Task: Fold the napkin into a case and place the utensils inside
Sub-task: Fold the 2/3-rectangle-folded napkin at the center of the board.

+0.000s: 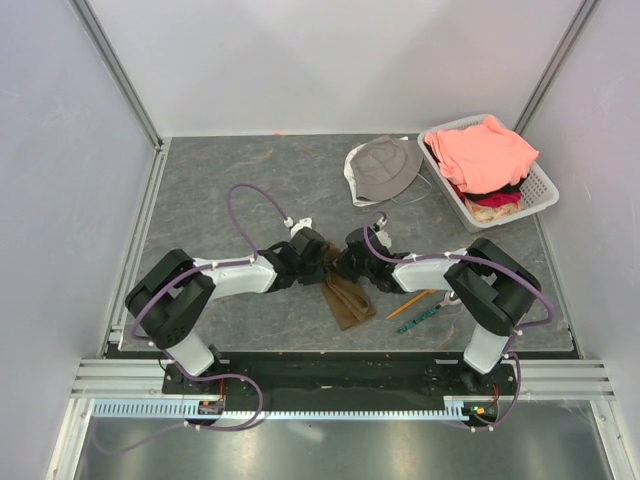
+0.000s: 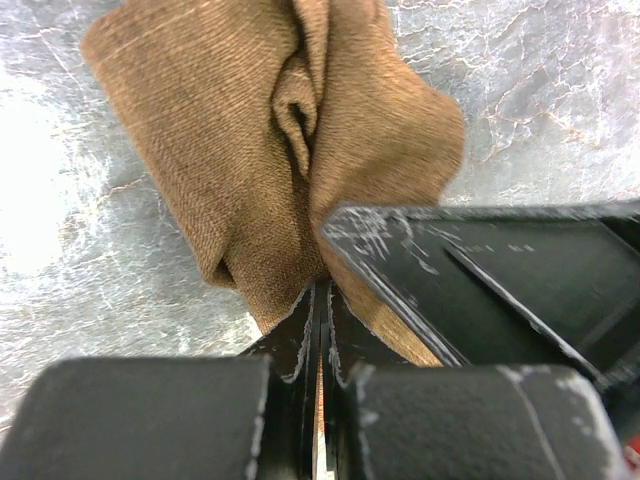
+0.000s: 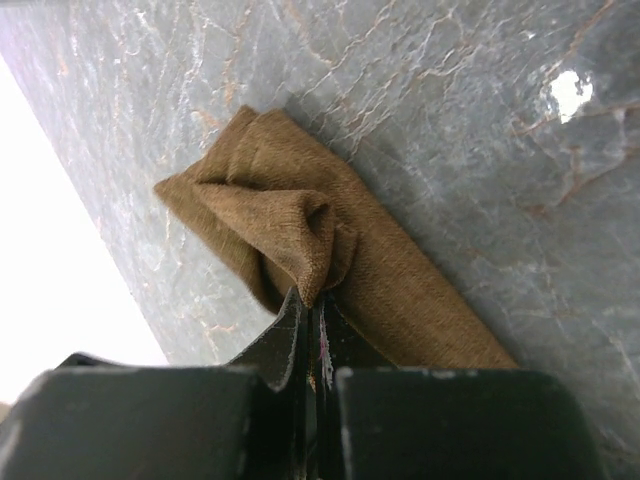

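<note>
The brown napkin point(image 1: 346, 296) lies folded into a narrow strip at the table's middle, its far end bunched between both grippers. My left gripper point(image 1: 326, 257) is shut on the napkin's edge; the cloth point(image 2: 270, 130) hangs crumpled from its tips in the left wrist view. My right gripper point(image 1: 342, 262) is shut on another pinch of the napkin point(image 3: 300, 230), lifted a little above the table. The orange pencil point(image 1: 411, 303) and the green patterned utensil point(image 1: 419, 319) lie on the table to the right of the napkin, under the right arm.
A grey bucket hat point(image 1: 384, 168) lies at the back. A white basket point(image 1: 535, 185) with salmon-pink clothes point(image 1: 487, 152) stands at the back right. White walls enclose the table on three sides.
</note>
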Motion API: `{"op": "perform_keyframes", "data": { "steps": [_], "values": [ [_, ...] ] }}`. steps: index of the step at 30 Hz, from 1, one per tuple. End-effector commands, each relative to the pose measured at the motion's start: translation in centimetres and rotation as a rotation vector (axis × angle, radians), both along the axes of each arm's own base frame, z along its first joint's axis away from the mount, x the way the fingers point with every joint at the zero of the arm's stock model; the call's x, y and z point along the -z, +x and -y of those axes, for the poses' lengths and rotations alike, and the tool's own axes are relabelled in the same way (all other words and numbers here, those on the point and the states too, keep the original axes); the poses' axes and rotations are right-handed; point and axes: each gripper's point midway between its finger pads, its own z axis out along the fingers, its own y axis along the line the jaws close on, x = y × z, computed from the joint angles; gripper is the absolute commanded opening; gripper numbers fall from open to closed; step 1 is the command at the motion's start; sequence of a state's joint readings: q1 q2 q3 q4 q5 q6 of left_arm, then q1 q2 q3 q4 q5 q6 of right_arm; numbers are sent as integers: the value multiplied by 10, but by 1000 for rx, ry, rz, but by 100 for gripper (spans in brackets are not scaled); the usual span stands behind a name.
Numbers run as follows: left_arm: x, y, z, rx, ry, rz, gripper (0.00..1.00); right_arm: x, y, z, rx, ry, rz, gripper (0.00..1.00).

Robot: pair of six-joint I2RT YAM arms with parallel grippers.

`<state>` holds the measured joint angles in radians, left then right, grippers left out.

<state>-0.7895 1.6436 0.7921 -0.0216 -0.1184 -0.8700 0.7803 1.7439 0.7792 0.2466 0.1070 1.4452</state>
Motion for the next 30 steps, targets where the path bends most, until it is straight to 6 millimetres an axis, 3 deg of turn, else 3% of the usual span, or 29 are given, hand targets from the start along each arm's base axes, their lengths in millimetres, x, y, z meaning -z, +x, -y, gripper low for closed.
{"op": "perform_keyframes", "data": {
  "steps": [1,7,13,14,18,24,30],
  "values": [
    [-3,-9,-14,63,66,13,3,4,5,-1,10,-20,23,0],
    [-41,-8,-21,60,16,47,14,12,4,7,9,-74,29,0],
    [-53,-7,-10,107,-11,47,32,8,5,4,-6,-73,36,0],
    [-43,-7,-8,118,6,23,32,6,5,3,-8,-67,37,0],
    [-38,-1,3,151,-1,18,39,-1,5,-2,-12,-39,26,0],
    [-27,9,8,160,32,25,40,-11,3,-5,-10,-2,18,0],
    [-4,9,0,113,91,-39,30,-18,-1,-13,-26,55,1,1]
  ]
}}
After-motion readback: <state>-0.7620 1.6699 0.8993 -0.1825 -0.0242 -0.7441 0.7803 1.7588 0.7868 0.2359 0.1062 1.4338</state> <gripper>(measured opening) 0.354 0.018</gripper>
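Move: The left fingertips are already at the left edge of the folded napkin, whose middle lies about 4 cm to this hand's right, 2 cm back and 2 cm lower. The right fingers already pinch it; from them its middle is some 4 cm back, 1 cm right and 2 cm lower. From the left hand, the orange fork lies about 19 cm right and 5 cm back, the green-handled spoon some 24 cm right and 8 cm back. The left hand comes up off the napkin's folded edge by about 4 cm, swinging some 2 cm out to its left and a little back while its fingers open to around a third, then sinks about 3.5 cm and comes back right to almost the same spot, turning slightly clockwise so that the parted fingertips come down over the fold beside the right gripper. The right hand stays low in place, its shut fingers keeping their pinch on the napkin as an anchor, with no more than a slight settling downward. ##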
